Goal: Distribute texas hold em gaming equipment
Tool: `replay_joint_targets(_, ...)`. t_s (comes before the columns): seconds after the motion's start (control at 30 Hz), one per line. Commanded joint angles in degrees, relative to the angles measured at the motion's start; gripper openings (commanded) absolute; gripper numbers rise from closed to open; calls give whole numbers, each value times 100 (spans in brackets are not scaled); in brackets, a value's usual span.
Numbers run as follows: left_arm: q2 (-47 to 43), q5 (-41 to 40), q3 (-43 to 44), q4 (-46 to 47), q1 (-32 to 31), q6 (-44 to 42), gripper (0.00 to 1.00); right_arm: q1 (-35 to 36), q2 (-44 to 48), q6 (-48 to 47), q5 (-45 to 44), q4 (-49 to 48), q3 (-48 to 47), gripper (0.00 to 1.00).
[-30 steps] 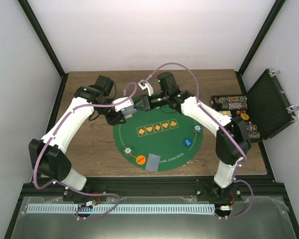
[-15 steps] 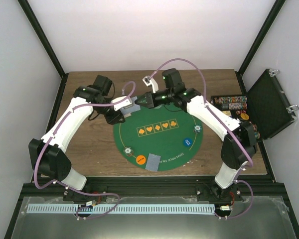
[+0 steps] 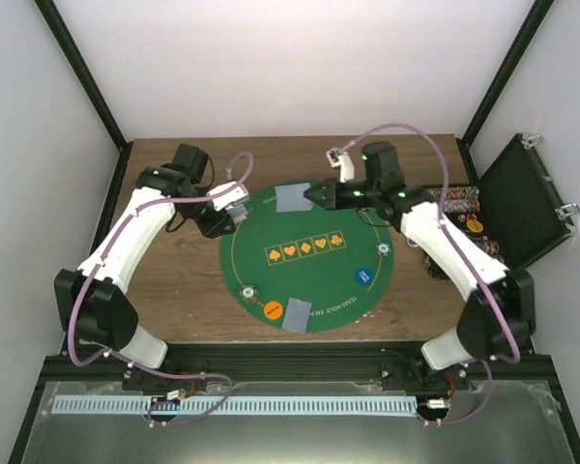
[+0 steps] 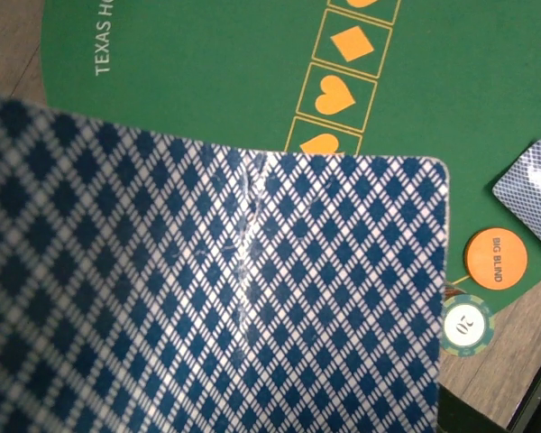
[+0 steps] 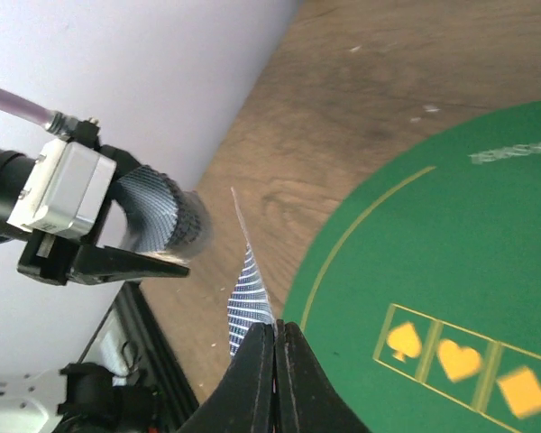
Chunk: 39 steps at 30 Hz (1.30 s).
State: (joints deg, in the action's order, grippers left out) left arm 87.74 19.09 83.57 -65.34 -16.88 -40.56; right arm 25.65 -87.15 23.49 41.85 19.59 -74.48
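My left gripper [image 3: 230,213] hovers by the far left rim of the green mat [image 3: 309,280], holding a deck of blue-patterned playing cards [image 4: 207,298] that hides its fingers in the left wrist view. My right gripper [image 3: 316,196] is shut on a single card [image 3: 295,198], held over the mat's far edge. The right wrist view shows that card edge-on [image 5: 249,289] between closed jaws, with the deck [image 5: 153,215] to the left. On the mat lie a dealt card [image 3: 297,315], an orange disc [image 3: 272,309], a blue disc [image 3: 363,275] and two green-and-white chips [image 3: 248,291].
An open black case [image 3: 527,198] stands at the right table edge, with rows of poker chips [image 3: 447,201] beside it. White walls and black frame posts close in the table. In the left wrist view a "20" chip [image 4: 464,325] lies at the mat's rim.
The right gripper has drawn one card off the deck and carried it right, away from the left gripper. The left gripper has shifted slightly left with the deck.
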Motion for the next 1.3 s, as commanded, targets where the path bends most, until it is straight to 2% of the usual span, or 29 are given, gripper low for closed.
replay_joint_targets(0.0,17,-148,-44,150,35,150,46,-250,953,173,-907,522,601,1)
replay_joint_targets(0.17,15,-161,4,154,34,179,46,-331,1771,431,-2196,1366,1777,1)
replay_joint_targets(0.27,15,-170,31,141,31,171,46,-330,2153,680,-2671,1606,2563,1)
replay_joint_targets(0.53,45,-163,90,114,27,173,46,-306,2607,1581,-2686,1599,3956,1)
replay_joint_targets(0.83,56,-177,116,93,27,152,46,-305,3329,2126,-3142,2358,4305,2)
replay_joint_targets(0.9,67,-184,135,84,28,153,46,-306,3470,2241,-3183,2504,4347,11)
replay_joint_targets(0.97,67,-188,148,77,23,144,46,-306,3622,2349,-3236,2588,4362,30)
replay_joint_targets(1.07,68,-193,164,62,30,144,46,-306,3773,2524,-3489,2827,4209,49)
replay_joint_targets(1.17,61,-195,176,48,27,136,47,-302,3895,2586,-3934,3185,3819,54)
replay_joint_targets(1.27,49,-210,184,39,29,127,47,-302,4011,2450,-4239,3185,3416,54)
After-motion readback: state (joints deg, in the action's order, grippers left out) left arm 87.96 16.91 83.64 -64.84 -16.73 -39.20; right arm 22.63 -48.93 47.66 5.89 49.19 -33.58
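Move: Out to the right and nearer the base lies the right hand's goal for its held card: the bare stretch of mat just inside the small blind button, about 15 cm back, 16 cm right and 27 cm below. The small blind button is some 6 cm farther out than that spot; the right-hand chip stack, 14 cm farther out and 5 cm right of it; the dealt card, 4 cm nearer the base and 16 cm left of it. From the left hand the spot is roughly 34 cm right, 12 cm back and 20 cm down. Swinging quickly right, then dropping and drawing back towards the base as well, the right hand brings its pinched card about 20 cm right, 20 cm down and 15 cm back to the mat inside the small blind button, turning clockwise and tipping its fingers down. Low over the mat the fingers open about halfway and let go of the card, the hand easing off a little farther right. ##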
